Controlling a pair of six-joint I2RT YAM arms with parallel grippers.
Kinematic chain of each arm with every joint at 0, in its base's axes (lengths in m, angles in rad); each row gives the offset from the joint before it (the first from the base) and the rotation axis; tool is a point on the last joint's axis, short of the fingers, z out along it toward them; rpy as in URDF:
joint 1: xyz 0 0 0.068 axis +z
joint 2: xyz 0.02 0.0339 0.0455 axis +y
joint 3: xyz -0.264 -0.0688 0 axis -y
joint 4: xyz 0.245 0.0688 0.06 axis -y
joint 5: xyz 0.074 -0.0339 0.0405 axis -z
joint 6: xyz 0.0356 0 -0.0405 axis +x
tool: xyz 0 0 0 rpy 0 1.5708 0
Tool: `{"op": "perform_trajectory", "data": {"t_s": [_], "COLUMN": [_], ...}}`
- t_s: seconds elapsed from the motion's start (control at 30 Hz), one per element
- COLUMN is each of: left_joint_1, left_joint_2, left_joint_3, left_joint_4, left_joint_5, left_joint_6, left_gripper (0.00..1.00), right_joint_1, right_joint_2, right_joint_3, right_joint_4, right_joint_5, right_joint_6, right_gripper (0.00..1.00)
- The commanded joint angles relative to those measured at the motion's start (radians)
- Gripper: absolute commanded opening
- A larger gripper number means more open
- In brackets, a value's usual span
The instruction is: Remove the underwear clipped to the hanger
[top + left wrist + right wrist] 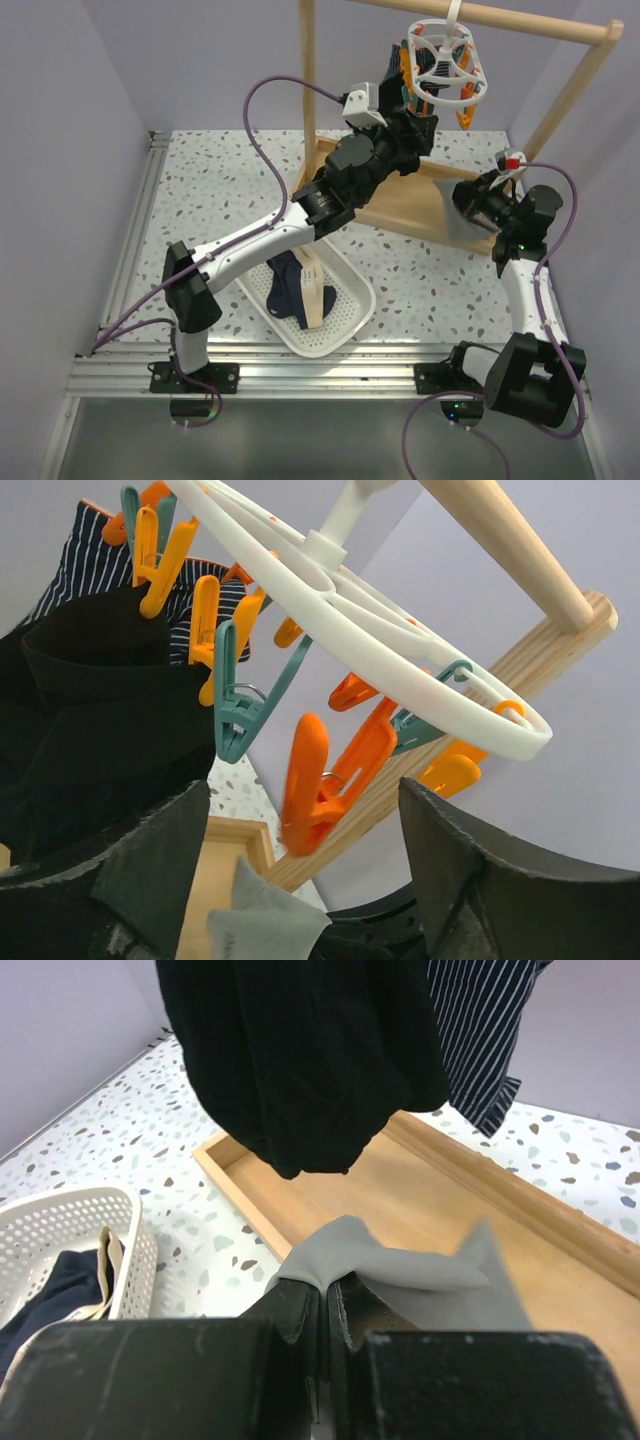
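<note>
The white ring hanger (446,58) hangs from the wooden rail, with orange and teal clips below it. Black underwear (90,700) and striped underwear (90,565) are clipped to it. My left gripper (417,120) is raised just under the ring. It is open and empty, and an orange clip (325,775) hangs between its fingers (150,870). My right gripper (327,1285) is shut on the grey underwear (410,1272) and holds it over the wooden base, right of the hanger (462,205). The navy underwear with a beige waistband (300,285) lies in the basket.
The white perforated basket (345,325) stands at the front centre, below the left arm. The wooden rail frame has an upright post (307,70), a top bar (540,22) and a tray-like base (410,205). Purple walls close in the left and back.
</note>
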Motion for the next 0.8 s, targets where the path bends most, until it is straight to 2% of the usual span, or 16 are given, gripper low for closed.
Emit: {"op": "perform_trajectory", "data": {"t_s": [0.0, 0.23, 0.33, 0.37, 0.43, 0.47, 0.5, 0.53, 0.63, 0.7, 0.77], "left_joint_1": [-0.003, -0.001, -0.001, -0.003, 0.000, 0.000, 0.002, 0.000, 0.002, 0.003, 0.003], "left_joint_2": [-0.087, -0.199, -0.278, -0.298, -0.359, -0.402, -0.425, -0.472, -0.549, -0.629, -0.707], "left_joint_3": [-0.031, -0.205, -0.315, -0.340, -0.415, -0.442, -0.496, -0.526, -0.646, -0.734, -0.787], "left_joint_4": [0.057, 0.100, 0.130, 0.129, 0.128, 0.129, 0.126, 0.124, 0.095, 0.062, 0.033], "left_joint_5": [-0.032, -0.032, -0.012, -0.007, 0.011, 0.022, 0.031, 0.046, 0.049, 0.039, 0.033], "left_joint_6": [0.020, 0.059, 0.089, 0.093, 0.110, 0.119, 0.144, 0.156, 0.208, 0.236, 0.254], "left_gripper": [0.82, 0.99, 1.00, 1.00, 1.00, 1.00, 1.00, 1.00, 1.00, 1.00, 1.00], "right_joint_1": [-0.003, 0.000, 0.006, 0.017, 0.030, 0.047, 0.056, 0.082, 0.180, 0.248, 0.357], "right_joint_2": [-0.033, -0.037, -0.052, -0.057, -0.063, -0.065, -0.066, -0.068, -0.066, -0.074, -0.094], "right_joint_3": [0.001, 0.044, 0.073, 0.088, 0.156, 0.182, 0.208, 0.263, 0.360, 0.401, 0.405], "right_joint_4": [0.080, -0.018, -0.099, -0.148, -0.349, -0.536, -0.621, -0.788, -0.975, -1.072, -1.026], "right_joint_5": [-0.061, -0.233, -0.321, -0.338, -0.399, -0.420, -0.469, -0.482, -0.474, -0.435, -0.408], "right_joint_6": [0.023, -0.050, -0.128, -0.230, -0.363, -0.518, -0.596, -0.745, -0.942, -0.986, -0.936], "right_gripper": [0.00, 0.00, 0.00, 0.00, 0.00, 0.00, 0.00, 0.00, 0.00, 0.00, 0.00]}}
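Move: The white basket, with the navy underwear already in it, lies about 29 cm left of the right hand, 10 cm nearer the base and 25 cm below; the wooden tray's middle is some 16 cm ahead, 5 cm left, at table height. From the left hand the hanger is about 8 cm ahead, 4 cm right and 9 cm above, its nearest orange clip some 4 cm ahead and 2 cm right, the basket 12 cm back, 21 cm left, 43 cm below. Keeping its shut fingers on the already freed gray underwear, the right hand swings it from over the wooden tray towards the white basket, some 12 cm left and 10 cm back, rising about 4 cm late on, while the wrist turns roughly 40 degrees counter-clockwise and dips its left side. The empty left hand opens fully and backs away from the hanger's clips, leftward and back with a slight sink, about 16 cm altogether, both hands starting slowly and then speeding up. ##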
